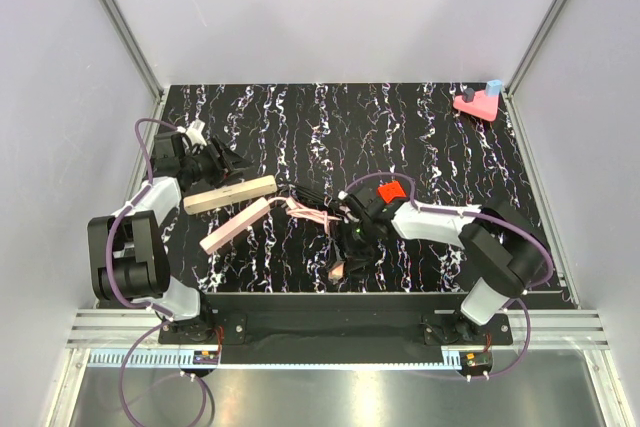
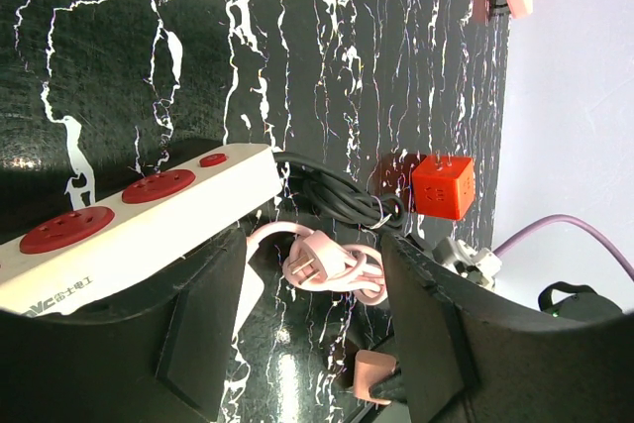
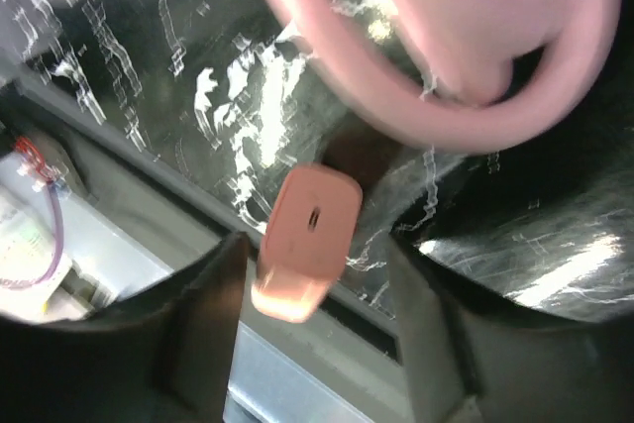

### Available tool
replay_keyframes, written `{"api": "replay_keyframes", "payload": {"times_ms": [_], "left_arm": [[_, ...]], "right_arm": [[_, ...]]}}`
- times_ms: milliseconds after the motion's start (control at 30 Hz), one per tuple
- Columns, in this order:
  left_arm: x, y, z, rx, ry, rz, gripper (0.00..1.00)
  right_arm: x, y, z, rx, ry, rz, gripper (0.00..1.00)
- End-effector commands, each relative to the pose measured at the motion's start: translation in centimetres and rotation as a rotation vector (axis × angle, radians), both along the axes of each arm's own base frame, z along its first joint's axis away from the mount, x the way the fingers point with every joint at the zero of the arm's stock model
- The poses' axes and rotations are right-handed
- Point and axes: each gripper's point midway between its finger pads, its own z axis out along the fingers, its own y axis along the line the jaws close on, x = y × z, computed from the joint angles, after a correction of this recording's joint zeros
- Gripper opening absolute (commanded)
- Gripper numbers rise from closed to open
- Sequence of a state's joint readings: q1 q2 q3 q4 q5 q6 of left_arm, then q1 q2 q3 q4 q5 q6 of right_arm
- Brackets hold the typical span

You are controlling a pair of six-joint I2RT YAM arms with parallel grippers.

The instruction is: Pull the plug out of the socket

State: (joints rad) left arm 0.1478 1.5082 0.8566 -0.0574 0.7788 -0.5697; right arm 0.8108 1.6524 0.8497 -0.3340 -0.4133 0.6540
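The socket, a cream-beige power strip [image 1: 230, 194] with red outlets, lies at the left; the outlets that show in the left wrist view [image 2: 139, 215] are empty. My left gripper [image 1: 222, 163] is open just behind it, the strip's edge beside one finger [image 2: 198, 344]. A pink plug [image 2: 317, 260] with bare prongs lies free on its coiled pink cable [image 1: 312, 213]. My right gripper [image 1: 355, 245] is open over a small pink adapter [image 3: 307, 235], which sits between the fingertips near the table's front edge [image 1: 340, 269].
A pink strip [image 1: 235, 225] lies in front of the cream one. A red cube [image 1: 390, 191] and a black cable [image 2: 337, 190] sit mid-table. A pink triangular block [image 1: 478, 102] stands at the back right.
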Motion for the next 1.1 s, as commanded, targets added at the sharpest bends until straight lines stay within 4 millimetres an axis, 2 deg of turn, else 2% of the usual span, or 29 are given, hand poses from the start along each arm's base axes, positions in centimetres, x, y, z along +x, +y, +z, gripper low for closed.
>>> {"api": "replay_keyframes", "payload": {"times_ms": [0,33,100,133,167,400,633,700,733,900,967,1067], "left_arm": [[0.3,0.1,0.1,0.009,-0.033,-0.016,0.61],[0.3,0.1,0.1,0.008,-0.034,-0.017,0.61],[0.3,0.1,-0.1,0.01,-0.029,-0.019,0.61],[0.2,0.1,-0.2,0.011,-0.025,-0.019,0.61],[0.2,0.1,-0.2,0.021,-0.03,-0.02,0.61],[0.1,0.4,-0.6,0.035,-0.015,-0.016,0.6],[0.1,0.3,-0.9,0.042,-0.007,-0.023,0.6],[0.0,0.3,-1.0,0.045,-0.006,-0.026,0.6],[0.0,0.2,-1.0,0.047,-0.008,-0.028,0.6],[-0.1,0.0,-0.9,0.063,-0.015,-0.032,0.6],[-0.2,-0.2,-0.8,0.08,-0.027,-0.035,0.59],[0.0,0.0,1.0,0.123,-0.11,-0.024,0.59]], "right_arm": [[0.4,-0.1,0.7,0.019,-0.044,0.003,0.74],[0.5,-0.1,0.9,0.02,-0.052,0.002,0.74],[0.8,0.0,1.3,0.021,-0.074,0.002,0.88],[0.9,-0.2,1.6,0.015,-0.086,0.008,0.9],[1.1,-0.3,1.8,0.007,-0.099,0.011,0.98],[3.1,-1.6,4.3,-0.051,-0.232,-0.002,1.0],[2.9,-2.2,6.1,-0.032,-0.271,-0.015,1.0],[2.9,-2.8,6.4,-0.048,-0.288,-0.037,1.0],[3.0,-3.0,7.3,-0.034,-0.306,-0.065,1.0],[4.0,-3.9,9.1,-0.032,-0.348,-0.207,1.0],[3.8,-3.8,10.0,-0.002,-0.337,-0.248,1.0],[3.9,-4.4,10.8,0.008,-0.352,-0.304,1.0]]}}
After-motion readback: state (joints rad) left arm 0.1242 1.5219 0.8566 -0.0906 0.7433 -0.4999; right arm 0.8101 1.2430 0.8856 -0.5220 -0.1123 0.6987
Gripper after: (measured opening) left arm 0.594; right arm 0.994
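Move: The pink plug is right at the right hand's fingertips, level with it, about 1 cm to its left and 1 cm lower, near the table's front edge. The pink cord coil lies some 11 cm ahead of that hand and 6 cm left; the black cable bundle is about 15 cm ahead and 5 cm left, and the red box about 17 cm ahead and 14 cm right. From the left hand, the plug is roughly 22 cm back, 22 cm right and 12 cm below. The right hand lets go of the pink plug near the front edge, its already parting fingers going on to fully open while it barely leaves its place over the table. It then climbs away, slowly at first and then faster, to about 10 cm higher, also drawing some 3 cm forward and 3 cm to the right, while the wrist swings the fingertips forward by about 20 degrees and turns a little clockwise near the end. ##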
